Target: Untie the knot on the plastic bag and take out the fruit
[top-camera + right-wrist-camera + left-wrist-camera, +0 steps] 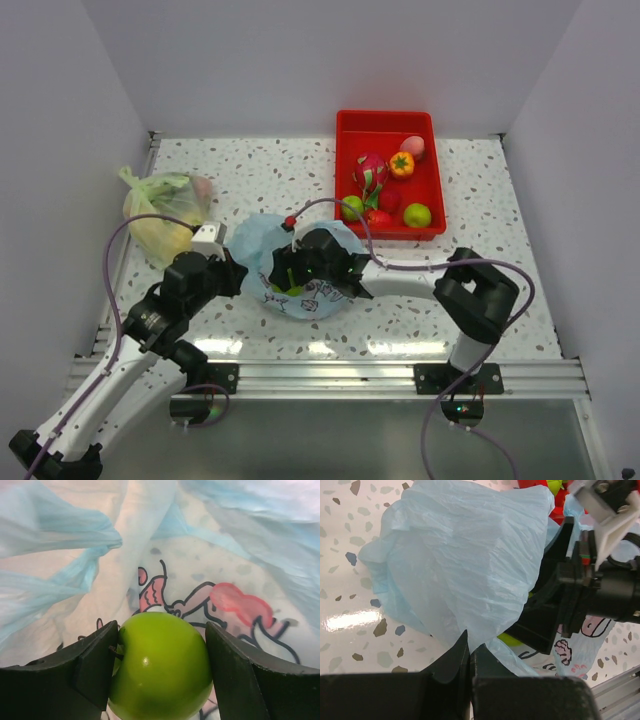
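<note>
The light blue plastic bag point(258, 238) lies mid-table with its mouth standing open; the knot is not in view. My left gripper point(238, 270) is shut on a fold of the bag's rim point(460, 555), its tips point(469, 647) pinching the thin film and holding it up. My right gripper point(300, 272) reaches inside the bag. Its two fingers point(162, 640) press against both sides of a round green fruit point(160, 670), which rests on the printed bag wall point(235, 595). The same fruit shows as a green patch point(512, 639) under the right wrist.
A red tray point(345, 150) at the back right holds a pink dragon fruit point(370, 172), an orange fruit point(402, 164), a peach point(413, 146), green ones point(417, 215) and red ones. A yellow-green bag point(165, 215) sits at the left edge.
</note>
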Controlling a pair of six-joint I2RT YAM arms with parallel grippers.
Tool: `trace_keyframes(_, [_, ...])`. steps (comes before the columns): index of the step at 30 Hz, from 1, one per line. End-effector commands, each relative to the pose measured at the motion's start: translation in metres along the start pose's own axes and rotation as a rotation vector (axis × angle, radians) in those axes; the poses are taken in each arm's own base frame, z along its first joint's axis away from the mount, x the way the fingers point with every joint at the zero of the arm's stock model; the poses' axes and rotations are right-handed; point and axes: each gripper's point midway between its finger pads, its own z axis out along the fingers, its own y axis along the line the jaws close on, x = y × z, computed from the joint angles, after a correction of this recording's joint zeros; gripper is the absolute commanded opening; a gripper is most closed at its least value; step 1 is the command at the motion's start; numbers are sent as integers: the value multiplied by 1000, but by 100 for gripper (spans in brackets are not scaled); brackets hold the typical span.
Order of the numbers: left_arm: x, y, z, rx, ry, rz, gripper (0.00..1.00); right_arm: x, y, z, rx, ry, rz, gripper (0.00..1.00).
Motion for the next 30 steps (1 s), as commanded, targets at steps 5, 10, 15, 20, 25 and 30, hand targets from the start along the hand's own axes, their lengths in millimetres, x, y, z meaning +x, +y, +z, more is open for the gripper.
trace_keyframes(5, [-3, -2, 3, 9, -10, -11, 0, -43, -10, -49, 103, -118, -89, 8])
trace_keyframes(10, [-2, -3, 4, 13, -1, -4, 0, -80, -8, -87, 147, -223, -111, 8])
trace_keyframes(15, [-1, -4, 4, 19, -4, -6, 0, -154, 0, -148, 178, -380, -168, 8])
trace_keyframes(20, [-2, -4, 4, 17, -6, -8, 0, -204, -76, -192, 394, -449, -128, 9])
trace_keyframes(25, [-4, -4, 1, 23, -21, -10, 0, -221, -188, -231, 675, -491, 27, 13])
trace_keyframes(30, [-6, -5, 0, 28, -35, -13, 0, -215, -276, -224, 835, -459, 158, 16])
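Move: The right hand already grips a green apple inside the open blue bag, whose middle lies about 3 cm ahead, 3 cm right and 4 cm below. The red box for the fruit has its middle roughly 32 cm ahead, 30 cm right and slightly lower; inside it, one green apple sits some 22 cm ahead and 18 cm right, another about 21 cm ahead and 36 cm right. From the left hand the box is around 35 cm ahead, 40 cm right and 10 cm below. Keeping the green apple clasped between its fingers, the right hand first lifts out of the bag with a drift right, then sweeps right and forward to above the near part of the red box, some 28 cm right and 20 cm up overall. Its fingers tip upward and swing about 45 degrees clockwise; the left hand stays put, still pinching the bag's edge. ##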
